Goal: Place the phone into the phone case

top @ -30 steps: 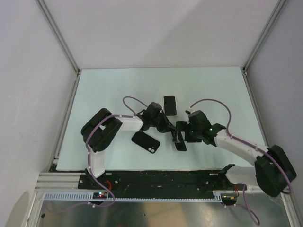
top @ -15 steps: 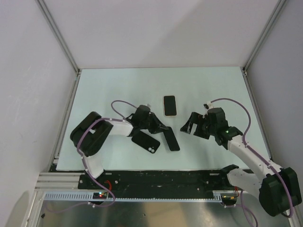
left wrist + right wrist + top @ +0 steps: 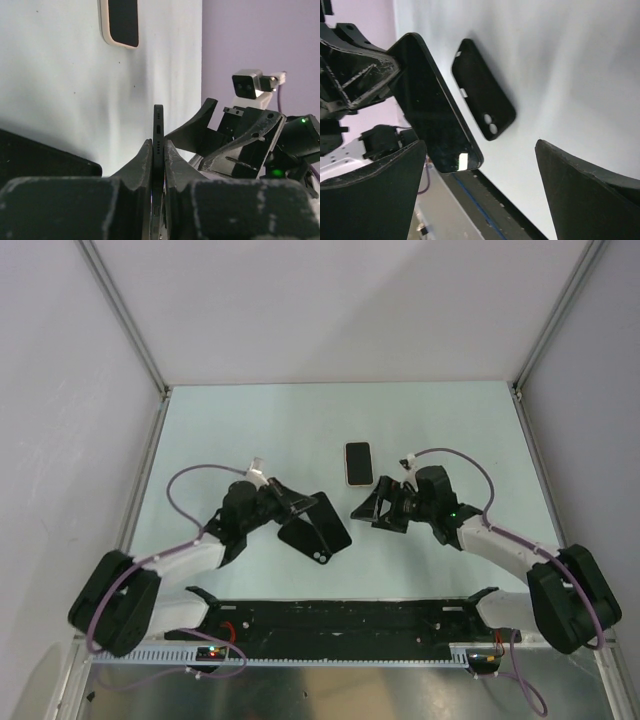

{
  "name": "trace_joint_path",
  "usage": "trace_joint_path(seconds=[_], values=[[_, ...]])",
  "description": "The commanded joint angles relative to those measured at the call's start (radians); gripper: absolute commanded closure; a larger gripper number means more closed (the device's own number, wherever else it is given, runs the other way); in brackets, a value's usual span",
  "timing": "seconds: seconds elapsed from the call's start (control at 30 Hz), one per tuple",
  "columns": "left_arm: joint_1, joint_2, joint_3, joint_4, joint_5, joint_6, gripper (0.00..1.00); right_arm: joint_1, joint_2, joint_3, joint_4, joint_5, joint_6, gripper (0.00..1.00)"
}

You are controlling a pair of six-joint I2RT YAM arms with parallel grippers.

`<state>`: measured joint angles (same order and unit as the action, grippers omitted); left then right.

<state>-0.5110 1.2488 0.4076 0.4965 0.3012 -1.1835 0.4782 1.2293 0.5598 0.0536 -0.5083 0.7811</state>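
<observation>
My left gripper [image 3: 298,508] is shut on a black phone [image 3: 327,519] and holds it tilted above the table. In the left wrist view the phone [image 3: 158,125] stands edge-on between my fingers [image 3: 143,162]. The black phone case [image 3: 310,543], with two camera holes, lies flat just below and in front of it. It also shows in the right wrist view [image 3: 482,97], beside the held phone [image 3: 437,110]. My right gripper [image 3: 368,509] is open and empty, just right of the phone and facing it [image 3: 480,144].
A second phone with a cream rim [image 3: 358,463] lies screen up further back, and shows in the left wrist view [image 3: 121,22]. The black rail [image 3: 330,615] runs along the near table edge. Grey walls enclose the table.
My left arm has swung back to the left and lifted the phone off the table. My right gripper has moved left toward the phone, still open.
</observation>
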Motion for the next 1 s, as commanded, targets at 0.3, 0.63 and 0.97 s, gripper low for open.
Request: trace_joint_path(seconds=[0.3, 0.63, 0.97], values=[[0.060, -0.318, -0.160, 0.234, -0.143, -0.008, 1.00, 0.144, 0.207, -0.007, 0.599, -0.183, 0.299, 0.08], [0.068, -0.287, -0.177, 0.362, -0.127, -0.047, 1.00, 0.173, 0.293, -0.009, 0.873, -0.208, 0.468, 0.22], [0.068, -0.228, -0.190, 0.493, -0.098, -0.082, 1.00, 0.184, 0.409, -0.026, 1.208, -0.222, 0.649, 0.53]])
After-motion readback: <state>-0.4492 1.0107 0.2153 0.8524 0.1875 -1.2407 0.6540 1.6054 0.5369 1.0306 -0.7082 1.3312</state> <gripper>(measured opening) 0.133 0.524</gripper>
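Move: The phone, held by one edge in the left hand, has its middle about 10 cm to the right hand's left, 2 cm back and roughly level in height; from the left hand that is 5 cm back, 5 cm right and slightly below. The empty phone case lies on the table about 15 cm left of the right hand, 1 cm back and 10 cm down; the white-edged phone lies 17 cm ahead of the right hand, 3 cm left and 10 cm down. The phone is still pinched in the left hand and lifted off to about 8 cm higher and 4 cm left, away from the phone case, that wrist tipping up some 20 degrees. The right hand follows leftward and up to the phone's free end, rolling its left side up; its wide-open fingers close about halfway around that end, with no firm grip yet visible. ##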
